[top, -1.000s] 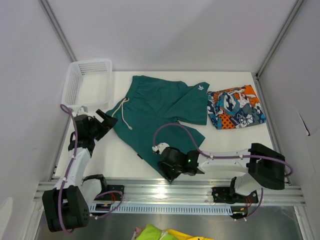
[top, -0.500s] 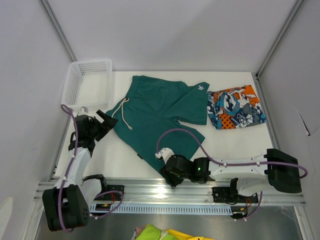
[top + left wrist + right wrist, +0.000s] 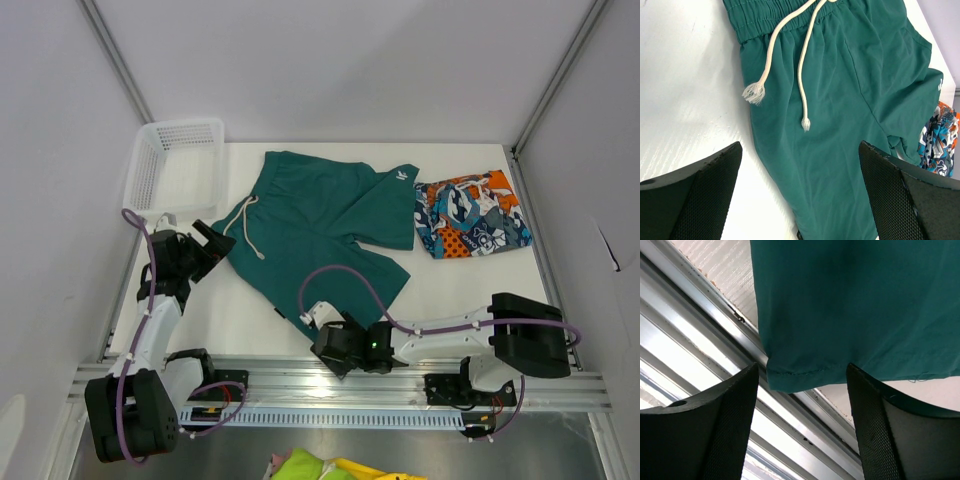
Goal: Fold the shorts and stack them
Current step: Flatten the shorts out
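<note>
The dark teal-green shorts (image 3: 310, 225) lie spread flat in the middle of the table, with the white drawstring (image 3: 802, 75) loose on the front. The patchwork-print shorts (image 3: 470, 215) lie folded at the far right. My left gripper (image 3: 213, 243) hovers open by the waistband's left side, and its wrist view looks down on a teal leg (image 3: 840, 100) between its wide jaws. My right gripper (image 3: 328, 340) is open at the near leg hem. That hem corner (image 3: 790, 380) hangs free between its fingertips (image 3: 740, 390), over the table's front edge.
A white mesh basket (image 3: 175, 165) stands at the far left corner. An aluminium rail (image 3: 715, 340) runs along the table's near edge below the right gripper. The patchwork shorts (image 3: 940, 135) also show at the right edge of the left wrist view.
The right gripper's jaws have begun to close around the teal hem, and its arm has shifted a little along the near edge. The left arm has not moved.
</note>
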### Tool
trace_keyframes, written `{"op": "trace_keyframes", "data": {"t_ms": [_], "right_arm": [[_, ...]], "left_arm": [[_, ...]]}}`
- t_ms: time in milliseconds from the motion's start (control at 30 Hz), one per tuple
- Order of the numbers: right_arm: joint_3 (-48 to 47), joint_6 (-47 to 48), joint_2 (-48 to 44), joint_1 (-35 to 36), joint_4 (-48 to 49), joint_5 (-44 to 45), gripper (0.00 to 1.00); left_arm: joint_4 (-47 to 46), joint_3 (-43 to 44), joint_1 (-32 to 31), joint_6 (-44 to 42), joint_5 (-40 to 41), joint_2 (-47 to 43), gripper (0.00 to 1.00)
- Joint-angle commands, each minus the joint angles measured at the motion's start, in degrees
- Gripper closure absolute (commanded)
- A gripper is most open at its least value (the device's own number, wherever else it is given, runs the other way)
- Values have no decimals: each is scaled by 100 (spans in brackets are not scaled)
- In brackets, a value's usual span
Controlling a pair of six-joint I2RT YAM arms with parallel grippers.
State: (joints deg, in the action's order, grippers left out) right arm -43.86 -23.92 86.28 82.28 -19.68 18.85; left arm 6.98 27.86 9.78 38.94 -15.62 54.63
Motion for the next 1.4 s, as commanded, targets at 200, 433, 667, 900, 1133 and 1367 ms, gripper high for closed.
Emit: {"op": "trace_keyframes", "data": {"t_ms": [200, 433, 667, 900, 1133, 1367], "right_arm": [[-299, -51, 441, 78, -35, 479, 35], [-360, -121, 645, 253, -281, 733, 77], [-167, -227, -49, 394, -414, 716, 100], [342, -403, -1007, 96, -379, 497, 100], [905, -561, -2141, -300, -299, 137, 100], [931, -719, -2739, -335, -765, -153, 100]], "left_arm": [[-127, -17, 59, -141, 24, 12, 1], [-145, -26, 68, -132, 15, 56, 1], [-302, -131, 59, -71, -64, 258, 1], [-645, -272, 59, 78, -170, 794, 1], [-1409, -527, 59, 439, -223, 1339, 1], [-1919, -396, 68, 711, -126, 1892, 2]]}}
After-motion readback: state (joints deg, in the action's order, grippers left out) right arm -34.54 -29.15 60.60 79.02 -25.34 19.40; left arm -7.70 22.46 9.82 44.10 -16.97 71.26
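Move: The near corner of the teal shorts' leg hem lies almost between my open right fingers, about 1 cm left and 1 cm below. The hem's far end is some 22 cm ahead and 17 cm right, the black side tag about 13 cm ahead and 13 cm left, both 2 cm lower. From my left hand, the waistband's left corner is roughly 9 cm ahead, 2 cm left and 10 cm below; the longer drawstring end is 3 cm ahead, 7 cm right, equally low. I sink my right fingers slightly and shut them on the hem corner, pinching it, then lift it about 6 cm while drawing it a similar distance right, the hand tilting so its left side rises some 15 degrees. Meanwhile my left hand, still wide open, drops about 7 cm towards the waistband corner, tipping a little further down. ##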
